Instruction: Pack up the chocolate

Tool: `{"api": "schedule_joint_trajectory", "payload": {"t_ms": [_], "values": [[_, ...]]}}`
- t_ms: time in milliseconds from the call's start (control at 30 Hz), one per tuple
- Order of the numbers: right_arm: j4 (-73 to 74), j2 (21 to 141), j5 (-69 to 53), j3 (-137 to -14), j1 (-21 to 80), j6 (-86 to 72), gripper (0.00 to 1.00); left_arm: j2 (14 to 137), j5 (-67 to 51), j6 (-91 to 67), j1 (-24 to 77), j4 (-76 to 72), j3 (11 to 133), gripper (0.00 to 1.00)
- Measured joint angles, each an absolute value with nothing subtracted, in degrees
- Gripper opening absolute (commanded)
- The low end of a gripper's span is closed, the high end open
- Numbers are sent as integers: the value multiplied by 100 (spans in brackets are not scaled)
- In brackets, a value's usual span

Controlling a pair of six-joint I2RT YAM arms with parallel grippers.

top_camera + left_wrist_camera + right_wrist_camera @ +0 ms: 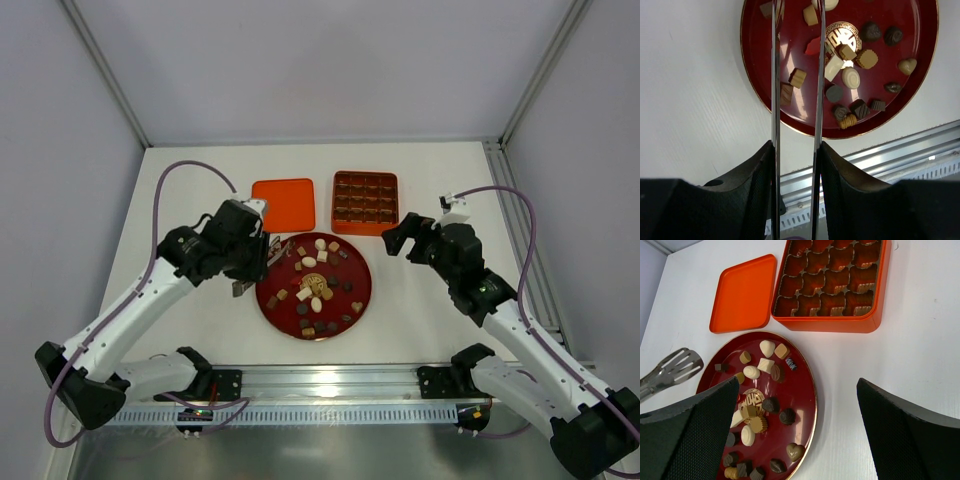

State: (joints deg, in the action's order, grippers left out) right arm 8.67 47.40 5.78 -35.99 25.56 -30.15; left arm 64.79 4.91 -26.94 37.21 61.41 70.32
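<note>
The chocolate (315, 285), several small brown, tan and cream pieces, lies scattered on a round dark-red plate (362, 290). My left gripper (252, 262) is at the plate's left rim, shut on metal tongs (272, 250). In the left wrist view the gripper (796, 150) squeezes the tongs' two blades (818, 75), which reach over the plate (790, 115); a tan piece (797, 77) lies below between them. The tongs' tips (675, 365) hold nothing. My right gripper (400, 240) (797, 385) hangs open by the plate's right side, above the table.
An orange box (365, 197) (830, 322) with a brown grid insert, its cells without sweets, stands behind the plate. Its orange lid (284, 204) (742, 292) lies flat to the left of it. A metal rail (330, 385) runs along the near table edge.
</note>
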Motion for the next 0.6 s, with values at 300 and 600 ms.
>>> {"api": "schedule_joint_trajectory", "payload": {"t_ms": [300,600], "values": [[908,4724,578,-3599,2556,-3015,100,6530,473,-2867,4095,5966,6670,40],[910,4639,578,-3599,2556,-3015,100,6904,493,-2991,4270,5627,6403,40]]}}
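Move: The left hand, already holding the silver tongs, has the small caramel chocolate in the plate's far-left part about 12 cm ahead and 11 cm to its right, some 15 cm below. The white oval chocolate is roughly 12 cm ahead and 14 cm right, the plate's middle 5 cm ahead and 16 cm right; the orange tray lies about 28 cm ahead and 6 cm right. From the idle right hand, the caramel chocolate is some 29 cm left and 3 cm ahead. Still pinching the tongs with an unchanged grip, the left hand sinks about 5 cm and carries them some 2.5 cm to the right, in over the plate towards the chocolates in its far-left part. It eases back about a centimetre at first, then goes down and right while the fingers tip about 5 degrees more steeply downward. ##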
